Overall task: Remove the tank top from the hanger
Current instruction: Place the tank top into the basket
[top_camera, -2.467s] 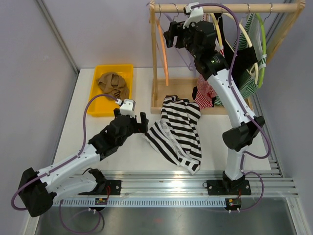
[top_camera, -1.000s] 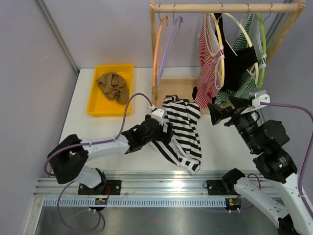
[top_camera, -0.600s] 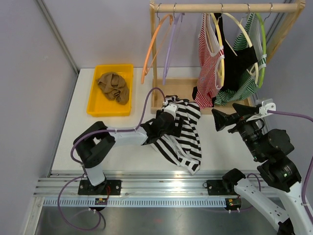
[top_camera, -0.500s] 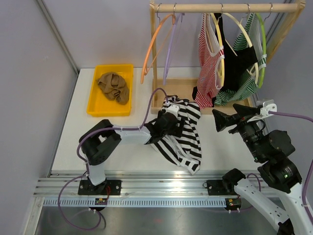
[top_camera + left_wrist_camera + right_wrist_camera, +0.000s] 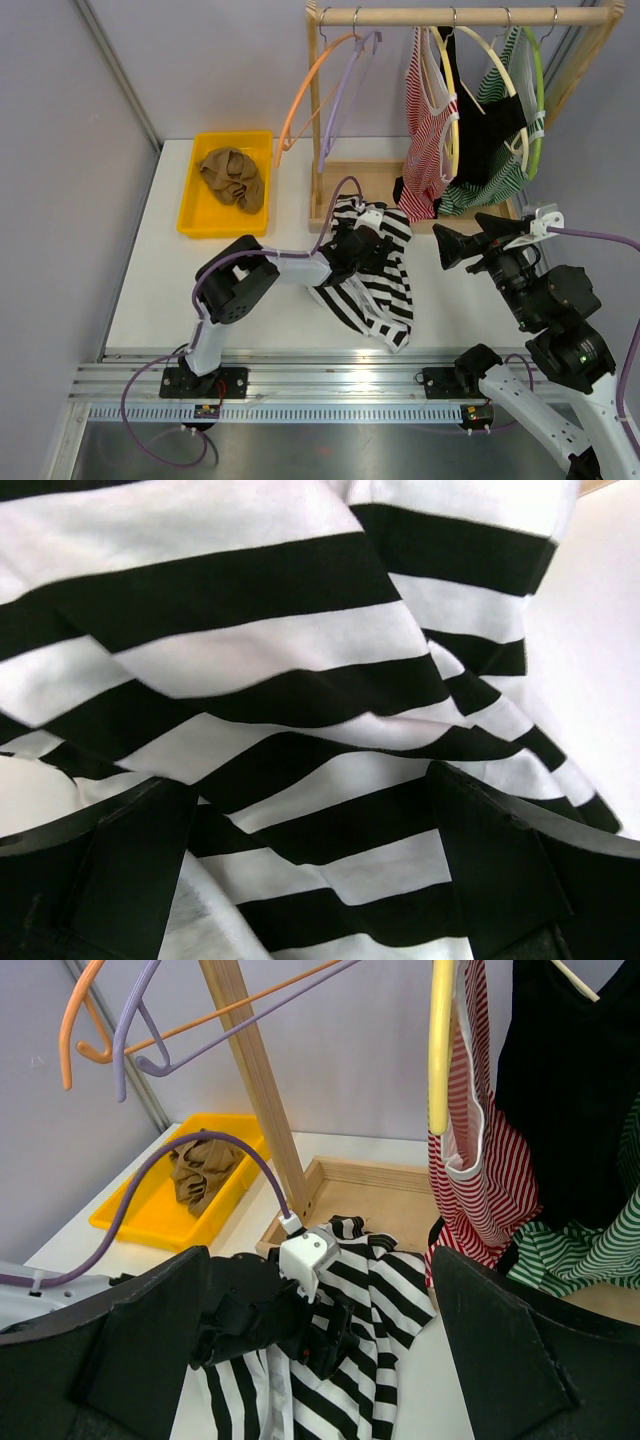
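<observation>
A black-and-white striped tank top [image 5: 385, 285] lies crumpled on the table, off any hanger. Low over its upper part is my left gripper [image 5: 375, 250], open. In the left wrist view the striped cloth [image 5: 300, 680] fills the frame and my left gripper [image 5: 310, 865] has cloth lying between its spread fingers [image 5: 120, 870]. My right gripper [image 5: 462, 235] hangs open in the air to the right of the top, holding nothing. In the right wrist view the top [image 5: 400, 1290] and the left arm's wrist [image 5: 305, 1255] show between its wide fingers [image 5: 510, 1350].
An orange hanger [image 5: 300, 95] and a purple hanger [image 5: 345, 85] hang bare on the wooden rail [image 5: 460, 15], tilted left. A red-striped top [image 5: 428, 140], a black one [image 5: 485, 130] and a green-striped one [image 5: 500, 180] hang at the right. A yellow tray [image 5: 205, 225] holds brown cloth [image 5: 232, 178].
My left arm has stretched to the right until its gripper is over the striped top. The two bare hangers have swung out to the left. The right arm has moved away from the rack, down to the right.
</observation>
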`<state>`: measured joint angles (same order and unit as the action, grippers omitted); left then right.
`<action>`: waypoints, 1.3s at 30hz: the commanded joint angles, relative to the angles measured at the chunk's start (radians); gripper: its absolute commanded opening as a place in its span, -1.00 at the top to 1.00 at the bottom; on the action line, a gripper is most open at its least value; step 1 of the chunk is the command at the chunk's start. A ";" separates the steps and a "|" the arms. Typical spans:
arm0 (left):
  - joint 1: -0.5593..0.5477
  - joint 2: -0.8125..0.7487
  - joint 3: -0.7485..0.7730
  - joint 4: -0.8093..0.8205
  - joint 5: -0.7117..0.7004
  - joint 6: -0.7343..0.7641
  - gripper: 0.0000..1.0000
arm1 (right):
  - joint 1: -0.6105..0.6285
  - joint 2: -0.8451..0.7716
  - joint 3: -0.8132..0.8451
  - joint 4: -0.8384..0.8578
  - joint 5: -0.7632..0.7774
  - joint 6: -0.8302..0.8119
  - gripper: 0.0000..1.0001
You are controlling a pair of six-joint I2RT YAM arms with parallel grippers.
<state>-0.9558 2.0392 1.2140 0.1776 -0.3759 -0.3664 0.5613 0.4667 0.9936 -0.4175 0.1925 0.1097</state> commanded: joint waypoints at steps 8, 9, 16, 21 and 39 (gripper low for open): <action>0.011 0.047 -0.004 0.025 -0.012 -0.011 0.29 | 0.005 -0.016 -0.001 0.016 0.002 0.008 -0.99; 0.011 0.033 -0.011 0.025 -0.009 -0.008 0.65 | 0.003 -0.016 -0.003 0.017 0.002 0.010 -0.99; 0.008 -0.121 -0.139 0.031 -0.020 -0.012 1.00 | 0.005 -0.019 -0.009 0.019 0.015 0.010 -0.99; -0.008 -0.309 -0.284 0.016 -0.058 0.003 1.00 | 0.003 -0.026 -0.009 0.017 0.025 0.013 -0.99; 0.054 -1.084 -0.521 -0.288 -0.426 -0.031 1.00 | 0.005 -0.042 -0.015 0.019 0.048 0.016 -0.99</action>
<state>-0.9161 1.0710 0.6842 -0.0746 -0.6590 -0.3923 0.5613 0.4309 0.9810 -0.4171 0.2207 0.1143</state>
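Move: The striped tank top lies flattened out right under the left hand's open fingers, its middle roughly 4 cm back, 3 cm to the left and 3 cm below. The yellow basket stands about 15 cm ahead and 35 cm to the left, while the wooden rack base is centred some 13 cm ahead and 6 cm to the right. From the right hand the tank top's middle is roughly 10 cm ahead, 11 cm left and 37 cm down. The left hand eases down about 1 cm and shuts its wide-open fingers on the striped tank top, pinching a bunch of the fabric from above. Keeping that pinch, it draws back a little along the table, then sweeps left and up towards the yellow basket, ending some 20 cm to the left, 15 cm higher and 7 cm nearer the base, as the wrist turns about 15 degrees counter-clockwise and the fingertips tip upward by a similar amount. ##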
